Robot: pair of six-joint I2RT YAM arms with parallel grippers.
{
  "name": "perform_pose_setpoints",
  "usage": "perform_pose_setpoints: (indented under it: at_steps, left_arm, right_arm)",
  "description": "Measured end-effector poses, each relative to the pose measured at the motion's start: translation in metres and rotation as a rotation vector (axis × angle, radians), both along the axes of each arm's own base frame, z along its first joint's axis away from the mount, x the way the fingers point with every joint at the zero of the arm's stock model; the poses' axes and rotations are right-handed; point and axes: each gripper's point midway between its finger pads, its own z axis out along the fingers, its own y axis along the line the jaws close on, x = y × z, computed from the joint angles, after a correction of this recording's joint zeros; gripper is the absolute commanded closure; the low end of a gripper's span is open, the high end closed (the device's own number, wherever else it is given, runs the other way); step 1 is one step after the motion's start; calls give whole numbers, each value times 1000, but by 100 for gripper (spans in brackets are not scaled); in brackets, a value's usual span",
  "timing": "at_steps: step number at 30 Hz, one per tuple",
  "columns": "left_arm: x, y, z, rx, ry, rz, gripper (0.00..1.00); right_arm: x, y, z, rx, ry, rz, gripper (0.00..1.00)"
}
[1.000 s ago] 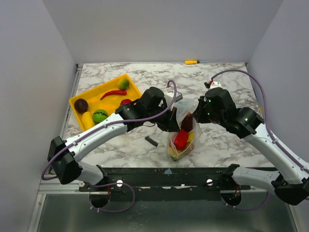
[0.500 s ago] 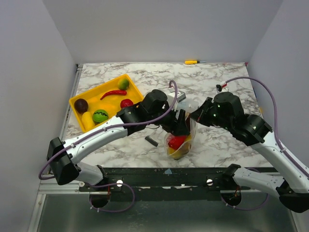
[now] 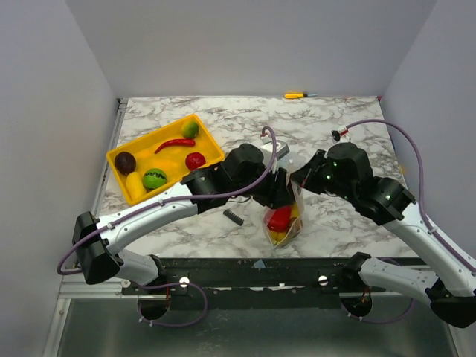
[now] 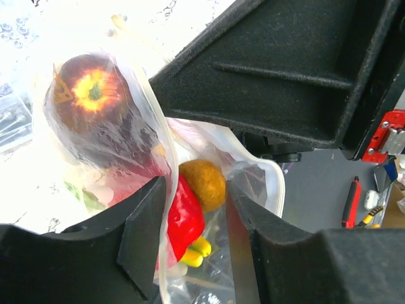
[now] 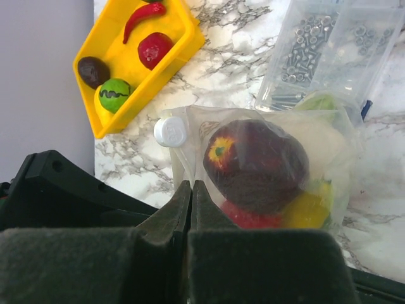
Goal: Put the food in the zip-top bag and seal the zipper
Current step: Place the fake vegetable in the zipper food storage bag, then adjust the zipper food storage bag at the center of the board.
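The zip-top bag (image 3: 282, 221) hangs between both arms, holding food: a dark red apple (image 5: 254, 162), a red pepper (image 4: 184, 216), a brown ball (image 4: 202, 183) and yellow pieces (image 4: 197, 249). My right gripper (image 5: 191, 185) is shut on the bag's rim strip, the zipper (image 5: 182, 166), just below its white slider (image 5: 170, 131). My left gripper (image 4: 195, 190) is open, its fingers (image 4: 144, 231) standing either side of the bag's mouth, with the rim against the left finger. In the top view the left gripper (image 3: 280, 196) and right gripper (image 3: 299, 178) meet at the bag's top.
A yellow tray (image 3: 141, 195) at the left holds a red chili (image 3: 175, 143), a lime (image 3: 190, 129), a red ball (image 3: 195, 160), a striped green ball (image 3: 155, 178) and a dark purple piece (image 3: 124, 161). A clear box of screws (image 5: 329, 47) lies behind the bag. A small dark spring (image 3: 233, 216) lies beside it.
My left gripper has come open and slid right, around the bag's top. The right arm rose a little while staying shut on the rim. The bag has shifted a little to the right.
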Motion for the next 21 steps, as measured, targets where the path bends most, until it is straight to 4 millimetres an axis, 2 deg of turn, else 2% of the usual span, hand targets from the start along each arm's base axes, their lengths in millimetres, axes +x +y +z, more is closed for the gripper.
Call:
perform_pose_setpoints:
  at_steps: [6, 8, 14, 21]
  left_arm:
    - [-4, 6, 0, -13, -6, 1, 80]
    - [-5, 8, 0, -15, -2, 4, 98]
    - [-6, 8, 0, -15, 13, 7, 100]
    - [-21, 12, 34, -213, 64, 22, 100]
  right_arm:
    - [-2, 6, 4, -54, -68, 111, 99]
    - [-2, 8, 5, -64, -89, 139, 99]
    - [2, 9, 7, -136, -113, 185, 100]
    - [6, 11, 46, -169, -173, 226, 99]
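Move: The bag's near rim lies between the left hand's parted fingers, barely 1 cm ahead of its hand point and level with it. Inside the bag, the red pepper is about 8 cm below that hand and 1 cm back; the eggplant is some 6 cm ahead, 3 cm right and 7 cm down. The screw box is about 16 cm ahead, 1 cm right and 20 cm down. From the right hand, that rim is roughly 5 cm back, 2 cm left and level. The bag's near rim gets pinched as the left fingers close fully on it while easing about 1 cm left; the right hand keeps its pinch on the far part of the rim and turns some 10 degrees counter-clockwise. Then both lift together, the right by about 4.5 cm and the left by 3.5 cm, the left also drawing back nearly 2 cm and tipping its fingertips up. ##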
